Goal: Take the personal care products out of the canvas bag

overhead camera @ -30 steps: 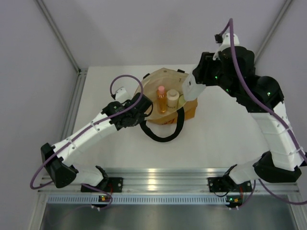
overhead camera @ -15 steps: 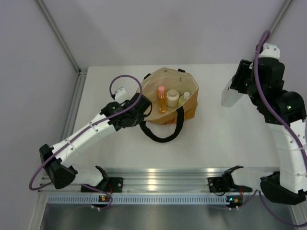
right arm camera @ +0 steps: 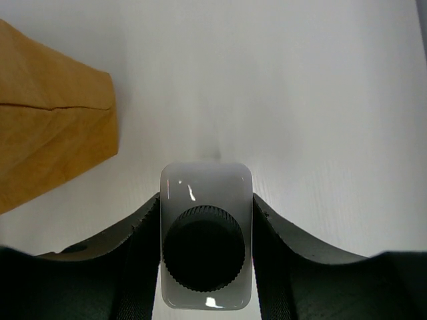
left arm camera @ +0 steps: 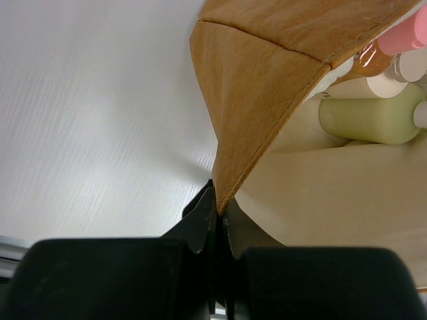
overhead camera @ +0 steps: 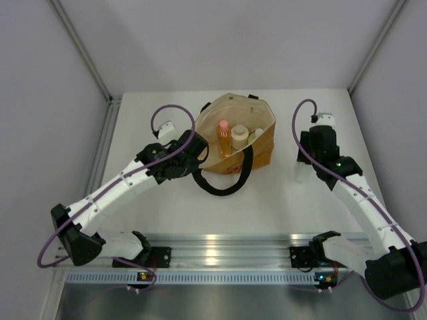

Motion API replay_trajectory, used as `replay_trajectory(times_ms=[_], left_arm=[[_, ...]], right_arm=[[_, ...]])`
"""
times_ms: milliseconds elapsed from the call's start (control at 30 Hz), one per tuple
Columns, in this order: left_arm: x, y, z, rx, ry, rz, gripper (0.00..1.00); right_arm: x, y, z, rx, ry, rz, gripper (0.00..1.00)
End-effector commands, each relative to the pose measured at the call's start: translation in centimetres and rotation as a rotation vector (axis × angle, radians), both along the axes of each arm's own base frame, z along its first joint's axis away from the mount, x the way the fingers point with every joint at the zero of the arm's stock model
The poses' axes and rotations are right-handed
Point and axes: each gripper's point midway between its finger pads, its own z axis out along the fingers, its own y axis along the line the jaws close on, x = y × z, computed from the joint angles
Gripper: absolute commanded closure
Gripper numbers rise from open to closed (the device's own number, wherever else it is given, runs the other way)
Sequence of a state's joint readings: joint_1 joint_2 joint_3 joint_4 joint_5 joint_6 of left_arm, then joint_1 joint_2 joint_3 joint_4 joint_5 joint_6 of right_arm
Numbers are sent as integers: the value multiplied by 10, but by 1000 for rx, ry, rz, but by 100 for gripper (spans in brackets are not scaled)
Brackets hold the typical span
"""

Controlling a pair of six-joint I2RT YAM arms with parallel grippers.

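Observation:
The mustard-orange canvas bag (overhead camera: 265, 148) stands open at the middle back of the table. Inside it stand an orange bottle with a pink cap (overhead camera: 224, 137), a cream-white jar (overhead camera: 239, 135) and a pale yellow-green bottle (overhead camera: 255, 137). My left gripper (left arm camera: 217, 208) is shut on the bag's left rim (left arm camera: 267, 87) and holds the mouth open. The green bottle (left arm camera: 370, 117) shows past that rim. Right of the bag, low over the table, my right gripper (right arm camera: 206, 200) is shut on a small white dark-capped bottle (right arm camera: 205, 247). From above, that gripper (overhead camera: 304, 170) stands well apart from the bag.
The bag's black loop handle (overhead camera: 223, 185) lies on the table in front of the bag. A corner of the bag (right arm camera: 47, 113) shows at the left of the right wrist view. A metal rail (overhead camera: 213, 250) runs along the near edge, and white walls close in both sides.
My right arm has swung from over the bag's right side out to the right and down toward the table, carrying the white bottle. The left gripper has kept its hold on the rim.

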State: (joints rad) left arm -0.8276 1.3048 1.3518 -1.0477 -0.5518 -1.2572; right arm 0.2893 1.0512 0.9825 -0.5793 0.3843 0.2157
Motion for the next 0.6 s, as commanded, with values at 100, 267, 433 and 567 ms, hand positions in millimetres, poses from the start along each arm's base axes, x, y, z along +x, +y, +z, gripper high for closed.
replay_trajectory(times_ms=[100, 267, 433, 567], left_arm=[[-1, 9, 6, 37, -24, -14, 100], [0, 10, 7, 47, -28, -15, 100], [2, 10, 8, 55, -35, -13, 100], [3, 9, 10, 58, -36, -20, 100]], right_arm=[[41, 14, 42, 135, -324, 92, 100], [44, 16, 20, 163, -276, 95, 100], [45, 14, 2, 183, -188, 73, 91], [43, 10, 1, 170, -148, 51, 55]])
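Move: The right gripper already holds the black-capped bottle; its spot is bare table some 18 cm below that hand, about 1 cm ahead and 1 cm left. The canvas bag's middle is roughly 22 cm left, 8 cm ahead and 8 cm lower; inside, at a similar depth, the green bottle is about 16 cm left and 8 cm ahead, the cream bottle 21 cm left and 8 cm ahead. From the left hand, pinching the bag's rim, that spot lies about 32 cm right, 5 cm ahead and 20 cm down. Lower the black-capped bottle with the right gripper about 5 cm towards the bare table right of the bag, quickly at first, then ease about 2 cm forward at that height as the bottle's base comes to rest on the table. Roll the wrist some 5 to 10 degrees, left side rising, and keep the fingers' hold. ##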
